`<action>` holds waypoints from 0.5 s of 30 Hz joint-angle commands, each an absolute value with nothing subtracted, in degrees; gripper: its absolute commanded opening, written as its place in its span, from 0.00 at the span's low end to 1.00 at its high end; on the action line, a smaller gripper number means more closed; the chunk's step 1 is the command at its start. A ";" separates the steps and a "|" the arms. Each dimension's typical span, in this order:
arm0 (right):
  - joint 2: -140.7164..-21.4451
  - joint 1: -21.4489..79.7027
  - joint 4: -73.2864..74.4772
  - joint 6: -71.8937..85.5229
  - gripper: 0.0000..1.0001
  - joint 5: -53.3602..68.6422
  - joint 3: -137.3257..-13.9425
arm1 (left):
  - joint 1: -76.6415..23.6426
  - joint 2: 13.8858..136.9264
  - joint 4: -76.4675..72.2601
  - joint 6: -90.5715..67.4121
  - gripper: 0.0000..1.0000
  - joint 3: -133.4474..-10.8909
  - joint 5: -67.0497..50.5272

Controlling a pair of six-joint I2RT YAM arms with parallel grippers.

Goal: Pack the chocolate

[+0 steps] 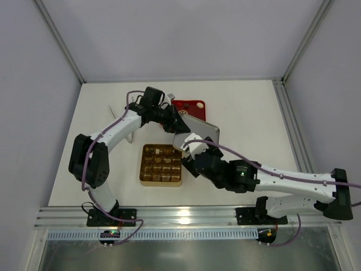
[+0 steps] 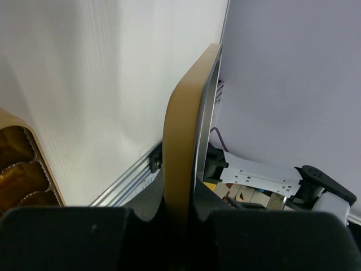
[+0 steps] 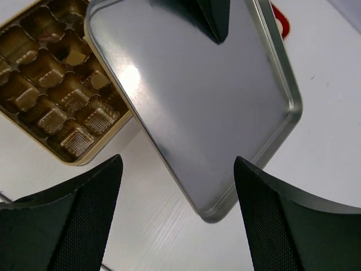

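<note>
Small chocolate pieces lie in only a few cups of the gold gridded box (image 1: 161, 180) near the middle of the table. My left gripper (image 1: 172, 121) is shut on the edge of the box lid (image 1: 198, 133), gold outside and silver inside, and holds it tilted above the table to the right of the box. The lid's rim (image 2: 183, 141) runs up from between the left gripper (image 2: 186, 217) jaws. My right gripper (image 3: 177, 169) stands open just below the lid's near corner (image 3: 217, 212), with nothing between its fingers.
A flat red tray (image 1: 189, 105) lies behind the lid, partly hidden by it; its corner (image 3: 280, 22) peeks out past the lid. The aluminium rail (image 1: 186, 215) runs along the near table edge. White walls enclose the back and sides.
</note>
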State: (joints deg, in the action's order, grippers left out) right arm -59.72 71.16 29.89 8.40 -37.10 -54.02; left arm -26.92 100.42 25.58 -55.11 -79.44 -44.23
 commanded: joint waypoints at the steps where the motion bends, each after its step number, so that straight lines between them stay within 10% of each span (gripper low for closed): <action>1: -67.48 75.93 28.39 0.19 0.80 -53.43 -58.62 | -27.16 95.98 28.21 -55.63 0.00 -78.58 -47.64; 9: -75.49 76.20 23.39 -8.78 0.56 -57.74 -60.38 | -27.16 91.76 28.30 -55.72 0.00 -75.59 -48.16; 15: -78.22 76.20 21.36 -12.92 0.20 -61.96 -61.08 | -27.16 90.00 28.39 -55.11 0.05 -74.71 -49.22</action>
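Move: From the right hand, the middle of the grey lid lies about 10 cm ahead, 1 cm to the left and 4 cm lower, its near edge roughly 5 cm off. The brown chocolate box sits some 18 cm to the right hand's left, 2 cm ahead and 19 cm below. The left hand already pinches the lid's left edge; the lid's middle is about 7 cm to its right, 2 cm back and 3 cm below, the box 12 cm left, 10 cm back and 17 cm down. Bring the open right gripper about 2 cm left and down, then some 2.5 cm forward to the lid's near edge, rolling the hand's left side down and tipping the fingers up, about 30 degrees in all, while closing most of the way around that edge. Meanwhile keep the left pinch and draw the lid back about 2.5 cm, then raise it as much, easing slightly left. ##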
